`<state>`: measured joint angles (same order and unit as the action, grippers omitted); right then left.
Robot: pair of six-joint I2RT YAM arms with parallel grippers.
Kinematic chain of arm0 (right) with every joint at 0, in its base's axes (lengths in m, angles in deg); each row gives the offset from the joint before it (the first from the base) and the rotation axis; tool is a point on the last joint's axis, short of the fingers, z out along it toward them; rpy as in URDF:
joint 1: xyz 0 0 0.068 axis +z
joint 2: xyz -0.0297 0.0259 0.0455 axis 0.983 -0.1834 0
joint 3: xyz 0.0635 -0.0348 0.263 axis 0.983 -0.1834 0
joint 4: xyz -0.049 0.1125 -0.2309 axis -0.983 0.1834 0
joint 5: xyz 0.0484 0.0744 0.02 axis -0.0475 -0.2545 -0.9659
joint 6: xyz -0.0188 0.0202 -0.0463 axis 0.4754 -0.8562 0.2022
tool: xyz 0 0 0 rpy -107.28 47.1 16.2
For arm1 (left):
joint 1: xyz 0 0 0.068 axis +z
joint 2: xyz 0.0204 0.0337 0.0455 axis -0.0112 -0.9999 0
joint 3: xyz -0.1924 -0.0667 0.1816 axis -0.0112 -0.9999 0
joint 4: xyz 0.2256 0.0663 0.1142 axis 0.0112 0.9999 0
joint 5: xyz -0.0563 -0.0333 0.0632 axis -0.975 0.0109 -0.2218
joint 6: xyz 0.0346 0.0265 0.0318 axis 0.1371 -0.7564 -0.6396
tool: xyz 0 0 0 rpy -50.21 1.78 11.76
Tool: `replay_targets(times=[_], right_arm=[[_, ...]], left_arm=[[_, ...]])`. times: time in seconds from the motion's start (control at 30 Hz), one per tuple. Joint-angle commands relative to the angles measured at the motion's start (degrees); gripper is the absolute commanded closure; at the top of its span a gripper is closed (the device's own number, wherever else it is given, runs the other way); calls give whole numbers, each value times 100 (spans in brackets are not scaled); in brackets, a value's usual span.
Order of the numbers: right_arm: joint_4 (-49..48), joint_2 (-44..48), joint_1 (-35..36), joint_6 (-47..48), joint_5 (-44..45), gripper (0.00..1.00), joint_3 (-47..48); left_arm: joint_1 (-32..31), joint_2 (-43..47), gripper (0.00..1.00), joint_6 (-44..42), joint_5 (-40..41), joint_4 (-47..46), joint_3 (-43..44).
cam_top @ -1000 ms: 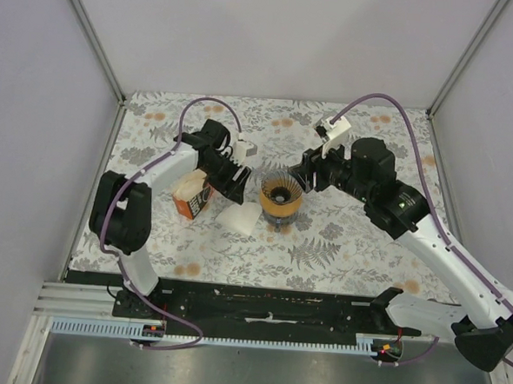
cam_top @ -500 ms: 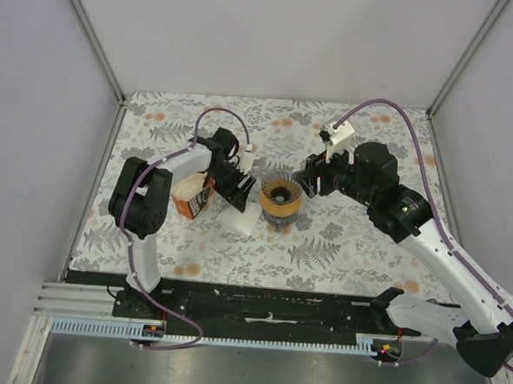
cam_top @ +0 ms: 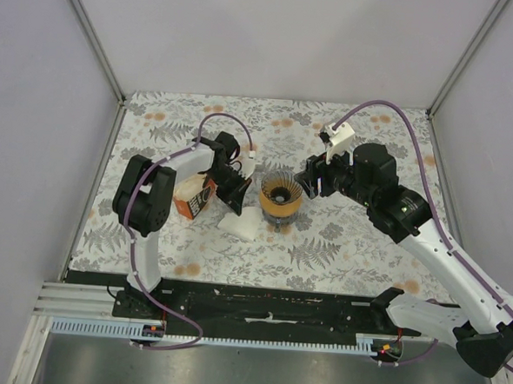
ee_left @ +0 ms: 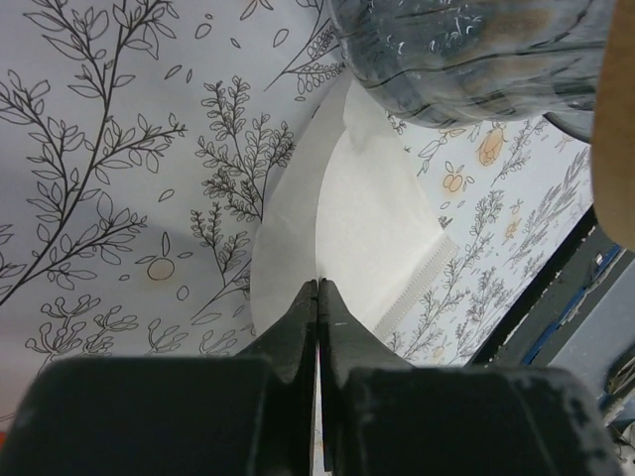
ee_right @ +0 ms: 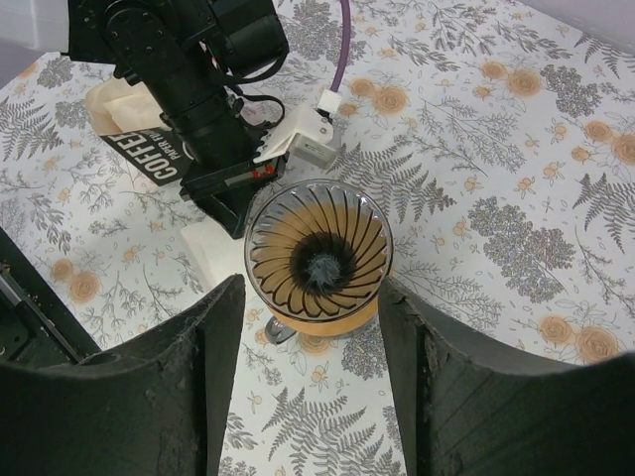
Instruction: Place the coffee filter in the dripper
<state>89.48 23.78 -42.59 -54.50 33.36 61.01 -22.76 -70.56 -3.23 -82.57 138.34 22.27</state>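
Note:
The coffee filter [cam_top: 241,225] is a flat white paper piece lying on the floral cloth just left of the dripper [cam_top: 281,194], a dark ribbed cone on an amber ring. My left gripper [cam_top: 231,196] is down at the filter's far edge. In the left wrist view its jaws [ee_left: 318,288] are shut on a raised fold of the filter [ee_left: 377,218], with the dripper [ee_left: 466,50] close behind. My right gripper [ee_right: 310,288] hangs open over the dripper [ee_right: 317,260], one finger on each side and not touching it. The filter [ee_right: 210,253] shows beside the left gripper [ee_right: 226,194].
An orange packet of filters [cam_top: 192,198] lies left of the left gripper, also visible in the right wrist view as the packet [ee_right: 134,157]. Grey walls close in the cloth-covered table [cam_top: 349,250] at the back and both sides. The arm bases sit along the near edge.
The left gripper has dropped toward the filter and shut on its edge. The right gripper has stayed over the dripper, open slightly wider.

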Motion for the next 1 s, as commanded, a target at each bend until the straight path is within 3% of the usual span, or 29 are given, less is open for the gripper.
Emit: replay_targets(times=[0.0, 0.3, 0.5, 0.67, 0.8, 0.87, 0.97], right_arm=[[-39, 129, -28, 35, 71, 36, 42], [128, 164, -36, 17, 36, 33, 271], [382, -20, -54, 157, -184, 25, 745], [489, -284, -54, 289, -754, 16, 1167], [524, -599, -45, 289, -1404, 10, 1413], [559, -793, -45, 289, -1755, 3, 1545], [524, -925, -37, 500, -2344, 2, 1581]], left_arm=[[-16, 353, 98, -255, -160, 448, 346], [-24, 1644, 98, -816, 517, 1362, 934], [-94, 2401, 98, -1615, 939, 2213, 1364], [-682, 2796, 98, -2704, 1615, 3539, 1997], [-1306, 3481, 98, -3433, 1941, 3683, 1762], [-1596, 3877, 98, -4049, 1819, 3674, 1595], [-1773, 4281, 98, -4762, 1318, 3613, 1577]])
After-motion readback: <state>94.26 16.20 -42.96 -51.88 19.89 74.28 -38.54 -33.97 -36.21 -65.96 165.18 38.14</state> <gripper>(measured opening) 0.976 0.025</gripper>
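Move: The left fingers already pinch the paper filter, whose middle lies on the table about 3 cm back and 1 cm to their right. The dripper it is meant for stands on the carafe about 2 cm ahead, 10 cm to the right and 12 cm above; the orange filter box is about 13 cm left and 2 cm ahead. From the raised right hand the filter is some 16 cm left, 2 cm back and 28 cm down, the dripper about 6 cm left, 4 cm ahead and 15 cm below. Keeping its pinch on the filter, the left hand lifts it off the table by about 24 cm, drawing back towards the base late in the rise while the wrist rolls roughly 60 degrees about the fingers' line, clockwise. Meanwhile the right hand, empty, spreads its fingers to nearly full width, then rises and shifts left above the dripper, turning slightly counter-clockwise. ##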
